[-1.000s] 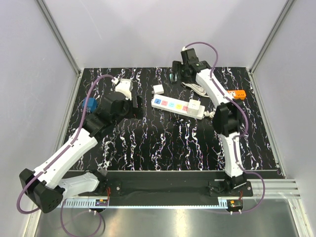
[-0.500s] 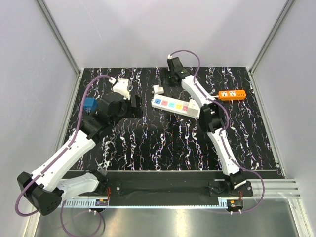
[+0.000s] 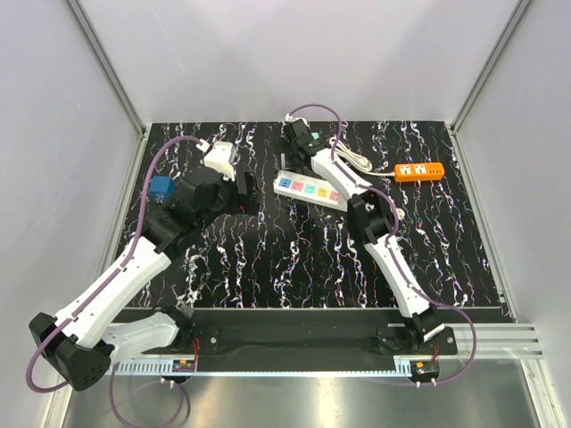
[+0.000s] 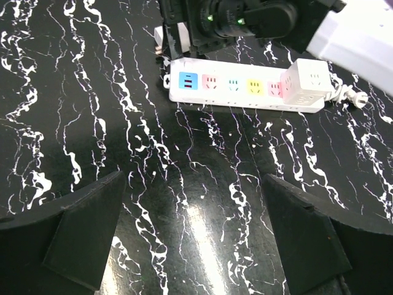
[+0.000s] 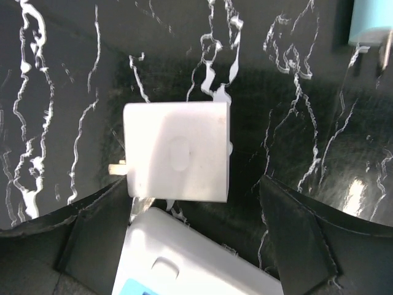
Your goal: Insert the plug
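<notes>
The plug (image 5: 178, 152) is a white square block lying flat on the black marbled table, its prongs (image 5: 116, 167) pointing left. My right gripper (image 5: 193, 206) hangs just above it, open, one finger on each side and nothing held. The white power strip (image 3: 308, 189) lies just near of the plug, its end (image 5: 184, 258) below the plug in the right wrist view. In the top view my right gripper (image 3: 296, 143) hides the plug. My left gripper (image 4: 193, 227) is open and empty over bare table, facing the strip (image 4: 245, 92).
A white cube adapter (image 4: 310, 83) sits plugged into the strip's right end. An orange power strip (image 3: 419, 171) with a white cord lies at the back right. A blue block (image 3: 161, 190) and a white object (image 3: 220, 156) are beside the left arm. A pale blue object (image 5: 371, 21) lies beyond the plug.
The right arm has swung left from the back middle of the table to above the white plug, its jaws slightly wider. The left arm has barely moved.
</notes>
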Tool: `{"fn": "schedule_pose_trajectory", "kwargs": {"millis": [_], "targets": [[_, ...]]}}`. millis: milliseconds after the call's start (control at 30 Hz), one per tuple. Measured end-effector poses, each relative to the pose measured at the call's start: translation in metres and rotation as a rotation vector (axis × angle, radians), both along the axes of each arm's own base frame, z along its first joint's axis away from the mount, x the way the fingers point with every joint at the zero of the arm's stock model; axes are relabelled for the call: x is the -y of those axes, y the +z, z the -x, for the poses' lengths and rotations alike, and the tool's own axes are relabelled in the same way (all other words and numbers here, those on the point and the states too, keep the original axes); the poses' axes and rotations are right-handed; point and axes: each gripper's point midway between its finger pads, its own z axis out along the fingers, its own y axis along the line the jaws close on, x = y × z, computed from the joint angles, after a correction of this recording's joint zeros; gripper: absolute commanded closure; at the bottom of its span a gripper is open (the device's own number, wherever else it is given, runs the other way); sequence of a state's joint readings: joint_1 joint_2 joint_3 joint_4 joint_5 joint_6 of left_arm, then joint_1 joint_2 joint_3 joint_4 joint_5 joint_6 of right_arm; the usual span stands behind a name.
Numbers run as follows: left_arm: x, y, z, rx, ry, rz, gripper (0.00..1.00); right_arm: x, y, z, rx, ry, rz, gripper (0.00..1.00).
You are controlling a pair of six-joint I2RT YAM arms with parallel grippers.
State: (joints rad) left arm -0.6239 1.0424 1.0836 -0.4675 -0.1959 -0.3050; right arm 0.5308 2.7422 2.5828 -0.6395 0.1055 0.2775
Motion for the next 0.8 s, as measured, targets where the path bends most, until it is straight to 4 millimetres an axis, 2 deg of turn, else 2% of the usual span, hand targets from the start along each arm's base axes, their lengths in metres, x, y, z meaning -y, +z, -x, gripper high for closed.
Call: {"fn": "schedule_pose_trajectory", "kwargs": {"millis": [100, 133, 233, 267, 367, 567, 600, 733, 800], "targets": [[0.0, 0.0, 0.0, -0.003, -0.002, 0.004, 0.01, -0.001, 0.0, -0.004, 0.032, -0.001, 0.025, 0.16], [0.001, 0.0, 0.0, -0.003, -0.003, 0.005, 0.01, -0.002, -0.001, -0.004, 0.036, 0.003, 0.031, 0.23], [0.001, 0.001, 0.001, -0.005, -0.003, 0.013, 0.01, -0.005, -0.001, -0.006, 0.051, 0.017, 0.04, 0.32], [0.001, 0.001, 0.001, -0.005, -0.004, 0.015, 0.01, -0.005, -0.001, -0.006, 0.053, 0.022, 0.043, 0.42], [0.001, 0.004, 0.001, 0.001, -0.002, 0.029, 0.01, -0.004, -0.001, -0.008, 0.068, 0.034, 0.062, 0.61], [0.001, 0.006, 0.0, 0.005, 0.003, 0.041, 0.01, -0.004, 0.0, -0.011, 0.089, 0.064, 0.083, 0.8], [0.001, 0.006, 0.0, 0.004, 0.004, 0.043, 0.01, -0.005, -0.001, -0.011, 0.092, 0.071, 0.083, 0.88], [-0.001, 0.006, -0.001, -0.004, 0.01, 0.059, 0.02, -0.006, 0.003, -0.009, 0.105, 0.108, 0.088, 0.99], [-0.003, 0.006, -0.004, -0.013, 0.018, 0.076, 0.02, -0.006, 0.012, -0.006, 0.109, 0.131, 0.087, 1.0]]}}
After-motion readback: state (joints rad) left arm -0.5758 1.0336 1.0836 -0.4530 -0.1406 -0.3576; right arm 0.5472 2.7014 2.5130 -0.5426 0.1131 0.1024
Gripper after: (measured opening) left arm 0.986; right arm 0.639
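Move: The white plug stands almost between the right hand's open fingers, about 1 cm ahead and 1 cm left, at their height. From that hand, the power strip's middle lies some 7 cm back and 8 cm right, 1 cm lower; the teal block sits about 6 cm ahead, 7 cm right, level with the hand. From the left hand the plug lies roughly 29 cm ahead, 10 cm right and 25 cm below. The right hand eases about 1 cm forward, pinches the white plug between its fingers, then rises about 1 cm. ##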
